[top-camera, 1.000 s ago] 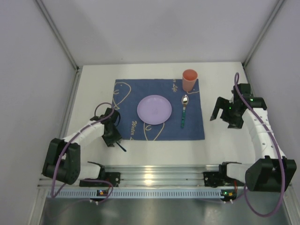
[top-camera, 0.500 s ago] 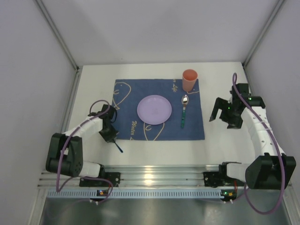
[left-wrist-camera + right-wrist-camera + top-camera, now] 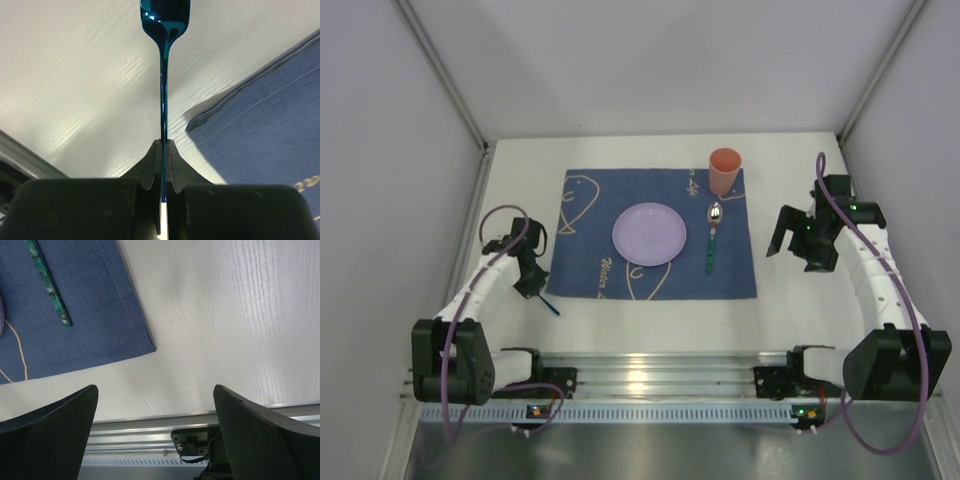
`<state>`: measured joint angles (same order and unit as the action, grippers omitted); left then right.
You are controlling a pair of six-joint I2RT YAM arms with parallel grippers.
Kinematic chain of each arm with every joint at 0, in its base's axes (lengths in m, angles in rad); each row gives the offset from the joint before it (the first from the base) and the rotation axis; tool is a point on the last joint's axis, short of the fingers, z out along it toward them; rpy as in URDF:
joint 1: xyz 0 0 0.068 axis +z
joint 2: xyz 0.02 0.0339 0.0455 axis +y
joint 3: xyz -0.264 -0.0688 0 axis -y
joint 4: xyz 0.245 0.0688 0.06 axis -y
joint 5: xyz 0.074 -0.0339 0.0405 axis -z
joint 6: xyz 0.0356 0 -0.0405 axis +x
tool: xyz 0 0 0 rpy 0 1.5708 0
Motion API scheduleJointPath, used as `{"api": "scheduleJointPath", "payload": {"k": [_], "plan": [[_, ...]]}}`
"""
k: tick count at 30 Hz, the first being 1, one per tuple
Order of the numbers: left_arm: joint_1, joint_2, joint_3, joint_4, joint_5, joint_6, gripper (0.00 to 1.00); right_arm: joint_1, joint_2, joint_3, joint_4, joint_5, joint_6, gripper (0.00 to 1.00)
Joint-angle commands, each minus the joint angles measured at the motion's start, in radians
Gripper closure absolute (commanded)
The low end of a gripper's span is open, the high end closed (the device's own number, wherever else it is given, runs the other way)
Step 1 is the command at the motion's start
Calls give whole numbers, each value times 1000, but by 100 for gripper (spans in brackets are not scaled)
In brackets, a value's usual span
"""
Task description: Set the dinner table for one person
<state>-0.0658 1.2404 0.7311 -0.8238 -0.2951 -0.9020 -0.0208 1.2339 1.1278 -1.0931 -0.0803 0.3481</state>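
Note:
The dinner table (image 3: 800,160) is a white top carrying a dark blue cloth (image 3: 590,270). On the cloth sit a lilac plate (image 3: 649,234), an orange cup (image 3: 724,172) and a spoon (image 3: 712,235) with a green handle. My left gripper (image 3: 533,285) hovers just left of the cloth's near left corner, shut on a shiny blue utensil (image 3: 163,100). The utensil's wide end (image 3: 165,20) points away from the jaws; in the top view its thin handle end (image 3: 549,304) sticks out toward the near edge. My right gripper (image 3: 792,243) stands open over bare table right of the cloth, holding nothing.
A metal rail (image 3: 660,375) with both arm bases runs along the near edge. Grey walls close in the left, right and back sides. The right wrist view shows the cloth's corner (image 3: 90,315), the spoon's green handle (image 3: 47,282) and the rail (image 3: 150,427).
My left gripper has shut on the blue utensil and carried it leftward, off the cloth's edge. The right arm has not moved.

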Motion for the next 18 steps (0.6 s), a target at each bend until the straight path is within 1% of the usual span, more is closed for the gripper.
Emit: {"api": "scheduleJointPath", "payload": {"k": [1, 4, 5, 7, 8, 9, 11, 12, 15, 18], "plan": [[27, -12, 132, -41, -97, 60, 100, 12, -7, 27, 12, 4, -9, 0], [27, 11, 217, 23, -84, 161, 100, 12, -10, 20, 18, 5, -11, 0], [27, 24, 231, 66, -3, 242, 100, 10, -10, 12, 21, 5, -9, 0], [23, 85, 272, 164, 110, 317, 100, 10, -11, 7, 29, 2, -9, 0], [18, 117, 290, 179, 204, 378, 100, 12, -11, 1, 32, 2, -6, 0], [-5, 193, 341, 187, 227, 408, 100, 12, -13, 1, 33, 1, -6, 0], [-41, 302, 396, 176, 220, 483, 100, 10, -14, -2, 33, -4, -4, 0], [-92, 332, 440, 176, 199, 506, 100, 12, -16, -2, 35, -4, -3, 0], [-166, 416, 508, 199, 162, 587, 100, 12, -30, -3, 33, -1, -3, 0], [-198, 481, 560, 227, 198, 641, 100, 10, -45, -10, 32, 4, -1, 0]]}}
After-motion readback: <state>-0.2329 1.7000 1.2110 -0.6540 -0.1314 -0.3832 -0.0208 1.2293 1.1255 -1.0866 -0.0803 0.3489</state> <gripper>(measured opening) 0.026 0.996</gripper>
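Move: The left hand, holding the fork about 4 cm above the table, is taking it to the bare strip of placemat left of the plate, some 13 cm ahead and 10 cm to its right. The mat's near-left corner is about 3 cm to its right and 1 cm ahead, the plate 13 cm ahead and 26 cm right, the spoon 12 cm ahead and 40 cm right. From the right hand that strip lies roughly 48 cm left, 11 cm ahead and 15 cm down. Forward in one quick arc of about 15 cm, the left hand carries the fork from the bare table over the placemat's left strip, first rising some 6 cm, then swinging about 9 cm right towards the plate while sinking 4 cm. The wrist turns some 40 degrees clockwise on the way, and the shut fingers keep their pinch on the handle. ##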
